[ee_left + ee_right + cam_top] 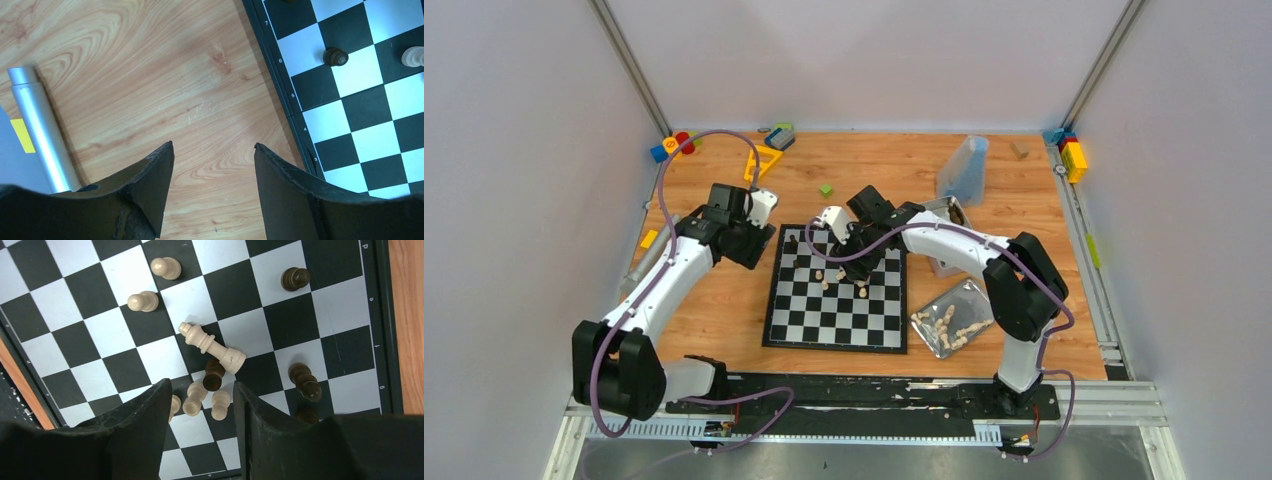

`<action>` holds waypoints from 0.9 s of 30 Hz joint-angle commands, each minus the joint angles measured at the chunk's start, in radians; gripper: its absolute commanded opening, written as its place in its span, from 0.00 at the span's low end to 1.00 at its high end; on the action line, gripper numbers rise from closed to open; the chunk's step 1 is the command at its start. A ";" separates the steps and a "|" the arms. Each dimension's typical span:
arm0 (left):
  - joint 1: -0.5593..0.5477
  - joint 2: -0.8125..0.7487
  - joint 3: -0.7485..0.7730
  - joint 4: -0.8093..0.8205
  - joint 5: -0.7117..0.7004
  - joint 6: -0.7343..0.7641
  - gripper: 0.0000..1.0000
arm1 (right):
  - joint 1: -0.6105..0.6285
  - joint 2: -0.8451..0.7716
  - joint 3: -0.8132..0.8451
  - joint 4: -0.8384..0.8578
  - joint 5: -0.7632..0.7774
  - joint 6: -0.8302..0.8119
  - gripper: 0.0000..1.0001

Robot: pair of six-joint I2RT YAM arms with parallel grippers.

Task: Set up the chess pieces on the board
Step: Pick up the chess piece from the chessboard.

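Note:
The board (pixel 824 325) lies mid-table, with a few chess pieces on its far half. My right gripper (pixel 852 255) hangs over them. In the right wrist view it (pixel 201 385) is open, and three cream pawns (pixel 195 397) stand close together below the gap. A dark piece (pixel 214 375) and a toppled cream king (pixel 212 347) lie just beyond, with more pawns (pixel 143 301) and dark pieces (pixel 305 381) around. My left gripper (pixel 759 238) is at the board's far left corner. It (pixel 214 146) is open and empty over bare wood beside the board edge (pixel 285 95), near a dark pawn (pixel 335 56).
A metal tray (pixel 929 340) holding cream pieces sits right of the board, and a second tray (pixel 954 210) lies behind my right arm. A clear container (pixel 964 170), a green block (pixel 825 189) and toy blocks (pixel 674 145) stand at the back. A silver tube (pixel 42 130) lies left.

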 commanded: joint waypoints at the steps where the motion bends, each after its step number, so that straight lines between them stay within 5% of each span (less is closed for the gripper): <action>1: 0.005 -0.040 0.022 -0.004 -0.002 -0.022 0.69 | 0.003 0.027 0.061 -0.011 0.046 0.010 0.48; 14: 0.005 -0.047 0.017 0.001 -0.003 -0.023 0.69 | 0.007 0.080 0.093 -0.029 0.044 0.014 0.39; 27: 0.006 -0.057 0.006 0.009 -0.009 -0.023 0.69 | 0.008 0.050 0.139 -0.071 0.029 0.006 0.09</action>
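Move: The dark chess piece to be picked stands just under the right hand, about 1 cm ahead and some 4 cm below. The light king lies about 3 cm to its left, one light piece stands roughly 2 cm to its right, another about 3 cm back and 1 cm right of it, and a second dark piece some 5 cm ahead and 2 cm right of it. From the left hand the dark chess piece lies about 22 cm right, 2 cm back and 8 cm lower. The right hand sinks about 2 cm, easing roughly 1 cm forward as the fingers tilt a few degrees, and brings its half-open fingertips down around the top of the dark chess piece beside the lying light king. The fingers then close, mostly late in the descent, and pinch the dark chess piece by its upper end, after which the hand starts back up by just under 1 cm, still gripping. ##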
